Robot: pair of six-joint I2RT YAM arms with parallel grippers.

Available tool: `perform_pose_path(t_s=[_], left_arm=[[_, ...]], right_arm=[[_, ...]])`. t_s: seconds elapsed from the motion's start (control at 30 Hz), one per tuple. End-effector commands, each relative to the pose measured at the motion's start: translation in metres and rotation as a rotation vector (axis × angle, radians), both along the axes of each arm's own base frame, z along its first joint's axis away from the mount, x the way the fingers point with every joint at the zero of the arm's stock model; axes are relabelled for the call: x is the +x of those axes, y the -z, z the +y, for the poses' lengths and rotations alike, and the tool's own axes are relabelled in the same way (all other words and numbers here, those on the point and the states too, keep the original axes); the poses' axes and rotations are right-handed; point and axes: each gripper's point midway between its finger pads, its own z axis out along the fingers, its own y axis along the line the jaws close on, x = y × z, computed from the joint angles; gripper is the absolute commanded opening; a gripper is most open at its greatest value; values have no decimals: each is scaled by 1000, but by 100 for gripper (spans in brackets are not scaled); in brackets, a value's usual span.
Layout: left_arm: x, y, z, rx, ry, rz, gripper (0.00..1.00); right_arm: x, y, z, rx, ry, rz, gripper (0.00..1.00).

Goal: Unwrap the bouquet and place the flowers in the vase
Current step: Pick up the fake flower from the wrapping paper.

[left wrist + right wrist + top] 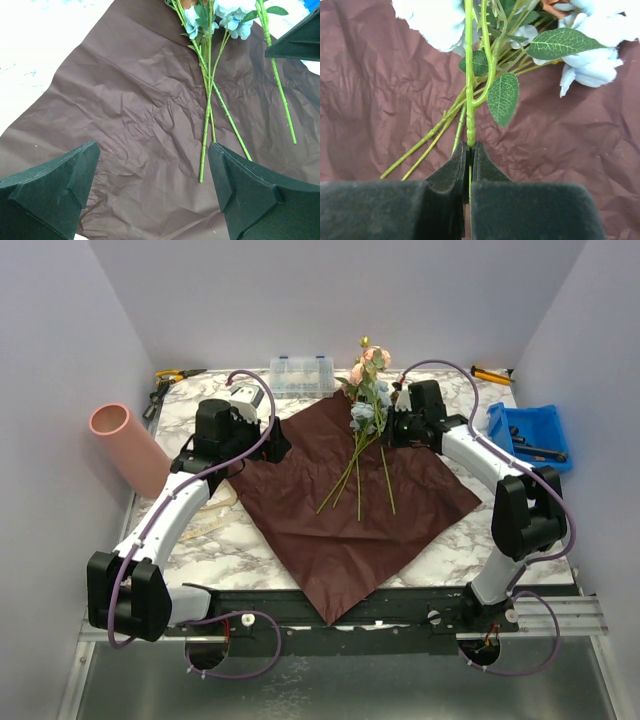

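The maroon wrapping sheet lies unfolded and flat on the marble table. The flowers, pink and light blue on thin green stems, lie loose across its far half. My right gripper is shut on one green stem just below its leaves, low over the sheet; in the top view the right gripper sits at the right of the bunch. The left gripper hangs open over bare sheet, left of the stem ends, holding nothing. The salmon-pink vase stands upright at the table's left edge.
A clear plastic box stands behind the sheet. A blue bin with tools sits at the right edge. Yellow-handled tools lie at the back left and another at the back right. A beige ribbon lies under the left arm.
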Motion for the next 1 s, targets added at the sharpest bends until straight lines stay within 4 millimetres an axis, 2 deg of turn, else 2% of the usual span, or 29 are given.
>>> perform_pose_path(t_s=[0.0,0.13,0.2,0.27,0.33,0.47,0.53,0.63,0.8,0.87,0.97], left_arm=[[-5,-13,2,-1,9,-19,99],[-1,-16,3,-12,-20,-8,99],[2,-16,5,-10,-38,6,99],[4,-16,8,-5,-58,14,99],[8,-15,11,3,-79,19,99],[9,-14,10,5,-74,36,99],[6,-17,7,-13,-49,33,99],[-3,-32,-1,-56,5,1,99],[-25,-68,-23,-216,152,17,99],[-39,-86,-37,-299,255,41,99],[-56,-114,-54,-403,387,54,98]], right_arm=[[10,-14,-25,-99,76,-62,0],[36,-65,-66,-150,258,-199,0],[44,-83,-84,-171,315,-234,0],[48,-97,-93,-211,329,-287,0],[48,-102,-93,-234,293,-310,0],[30,-73,-65,-205,80,-197,0],[20,-78,-56,-158,25,-231,0],[1,-112,-30,-41,-128,-375,0],[-59,-169,17,231,-415,-433,0],[-80,-182,30,342,-488,-424,1],[-102,-183,45,458,-557,-376,1]])
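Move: The right hand already pinches one flower's stem over the wrapping paper; the blue heads of the loose flowers left behind lie roughly 4 cm ahead of it, 4 cm to its left and 9 cm below, their stem ends some 13 cm back and 9 cm left. The clear box sits about 14 cm ahead of this hand and 18 cm left. From the empty left hand those blue heads are about 8 cm ahead, 17 cm right and 17 cm below. Keeping its pinch on the stem, the right hand whisks the flower clear of the others, first swinging right about 8 cm with a forward reach and a rise of about 9 cm, then sweeping back and left as it climbs on to some 16 cm above where it began, the fingers tipping upward by about 20 degrees and the hand ending up turned counter-clockwise. The left hand, empty and wide open, hovers beside the bunch and late on lifts about 5 cm, easing slightly back and right with a small roll. ##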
